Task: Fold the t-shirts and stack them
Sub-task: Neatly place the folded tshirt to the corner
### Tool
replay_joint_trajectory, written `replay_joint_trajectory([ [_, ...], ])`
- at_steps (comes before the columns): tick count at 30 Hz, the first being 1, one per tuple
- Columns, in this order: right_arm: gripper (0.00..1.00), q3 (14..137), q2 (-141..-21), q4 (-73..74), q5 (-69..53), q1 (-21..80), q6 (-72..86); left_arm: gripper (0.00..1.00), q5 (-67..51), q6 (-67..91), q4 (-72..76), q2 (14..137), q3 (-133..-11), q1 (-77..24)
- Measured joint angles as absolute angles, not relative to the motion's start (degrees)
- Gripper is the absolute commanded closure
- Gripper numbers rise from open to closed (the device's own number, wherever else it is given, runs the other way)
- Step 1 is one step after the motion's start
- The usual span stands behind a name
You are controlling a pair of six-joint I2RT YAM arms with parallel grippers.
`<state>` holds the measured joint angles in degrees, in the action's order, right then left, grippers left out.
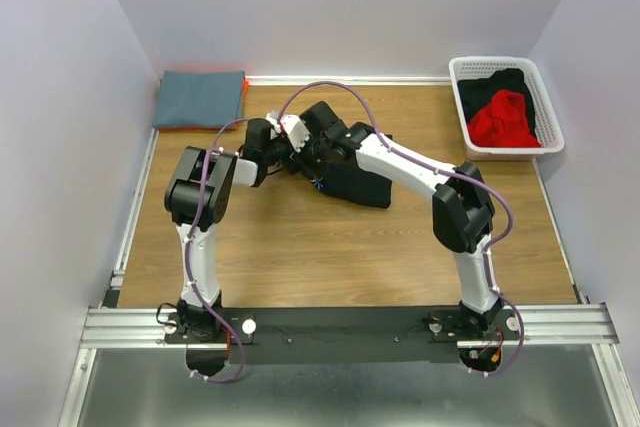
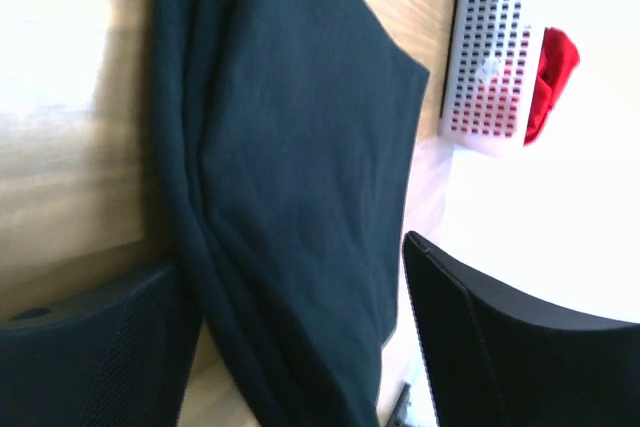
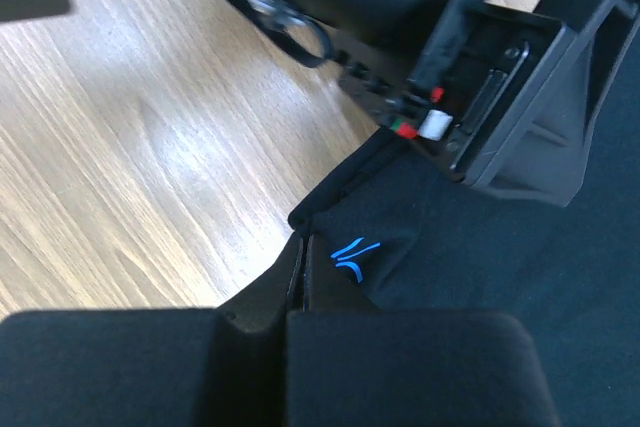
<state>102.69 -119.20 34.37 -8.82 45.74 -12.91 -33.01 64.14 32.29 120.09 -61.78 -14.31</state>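
Observation:
A folded black t-shirt [image 1: 360, 185] lies mid-table. My left gripper [image 1: 283, 152] stands open at its left side. In the left wrist view the gripper [image 2: 290, 257] has the shirt's [image 2: 290, 147] thick folded edge between its wide-apart fingers [image 2: 480, 337], neither of them pressing the cloth. My right gripper [image 1: 322, 162] is shut, its tips [image 3: 305, 262] pinching the black t-shirt's [image 3: 480, 267] corner by a small blue mark [image 3: 355, 252]. A folded slate-blue t-shirt [image 1: 200, 97] lies at the back left. A red t-shirt [image 1: 503, 119] and a black one [image 1: 500, 82] lie in the basket.
The white mesh basket [image 1: 455, 72] stands at the back right corner; in the left wrist view the basket [image 2: 490, 47] is beyond the shirt. Walls close in on three sides. The left arm's wrist [image 3: 480, 77] hangs close above the right gripper.

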Motion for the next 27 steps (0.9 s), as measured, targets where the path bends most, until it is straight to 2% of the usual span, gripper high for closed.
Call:
replay_joint_trajectory([
  [4, 0.99, 102.7, -119.3, 34.4, -9.1, 45.7, -12.4, 0.42, -31.1, 65.1, 32.2, 122.5, -64.3, -15.1],
  [13, 1.0, 103.8, -119.8, 33.8, -9.1, 45.7, -10.9, 0.43, -28.0, 66.7, 32.6, 125.2, -67.7, -15.9],
  [14, 0.99, 103.9, -119.9, 33.7, -9.1, 45.7, -10.7, 0.46, -27.7, 67.0, 32.6, 125.4, -68.0, -16.0],
  [15, 0.99, 104.0, -120.2, 33.4, -9.1, 45.7, -10.5, 0.53, -27.5, 67.1, 32.6, 125.5, -68.1, -16.1],
  [16, 1.0, 104.0, -120.4, 33.1, -9.1, 45.7, -10.5, 0.7, -27.3, 67.2, 32.5, 125.6, -68.3, -16.3],
  [17, 1.0, 104.0, -120.7, 33.0, -9.1, 45.7, -10.3, 0.79, -27.0, 67.1, 32.3, 125.6, -68.4, -16.4],
  [19, 0.99, 104.0, -121.5, 32.6, -9.1, 45.7, -10.0, 0.94, -26.0, 65.6, 29.5, 125.6, -69.8, -16.6],
  [20, 0.96, 104.0, -121.8, 32.5, -9.1, 45.7, -9.9, 0.97, -25.6, 65.0, 28.1, 125.6, -70.7, -16.6],
  [22, 0.68, 104.0, -122.3, 32.2, -9.1, 45.7, -9.6, 1.0, -24.6, 62.4, 24.4, 125.6, -72.9, -16.6],
  [23, 0.41, 104.0, -122.4, 32.1, -9.1, 45.7, -9.3, 1.0, -23.8, 60.3, 21.2, 125.6, -74.9, -16.7],
  [25, 0.23, 104.0, -122.4, 32.1, -9.2, 45.7, -8.1, 1.0, -22.2, 56.9, 17.2, 125.6, -77.6, -16.7],
  [27, 0.1, 104.0, -122.3, 31.8, -9.1, 45.3, -7.4, 1.0, -19.8, 52.0, 12.1, 125.6, -81.6, -16.7],
])
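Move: Just ahead of the left hand, the folded t-shirt's left edge runs between its open fingers, about 4 cm farther out, 1 cm right and 1 cm lower. The blue-marked t-shirt corner, pinched by the right hand at its fingertips, is roughly 7 cm nearer and 5 cm right of the left hand. The slate-blue stack is some 14 cm ahead and 26 cm left of that hand. From the right hand, the t-shirt's left edge is about 11 cm ahead and 4 cm left. Sliding about 6 cm forward along the t-shirt's left edge, the left hand shuts on the fold and pinches it, rolling some 15 degrees so that its left side rises. The right hand, still holding the blue-marked corner at first, eases a centimetre forward and left, sinks about 1.5 cm, then opens wide and lets the corner go. ##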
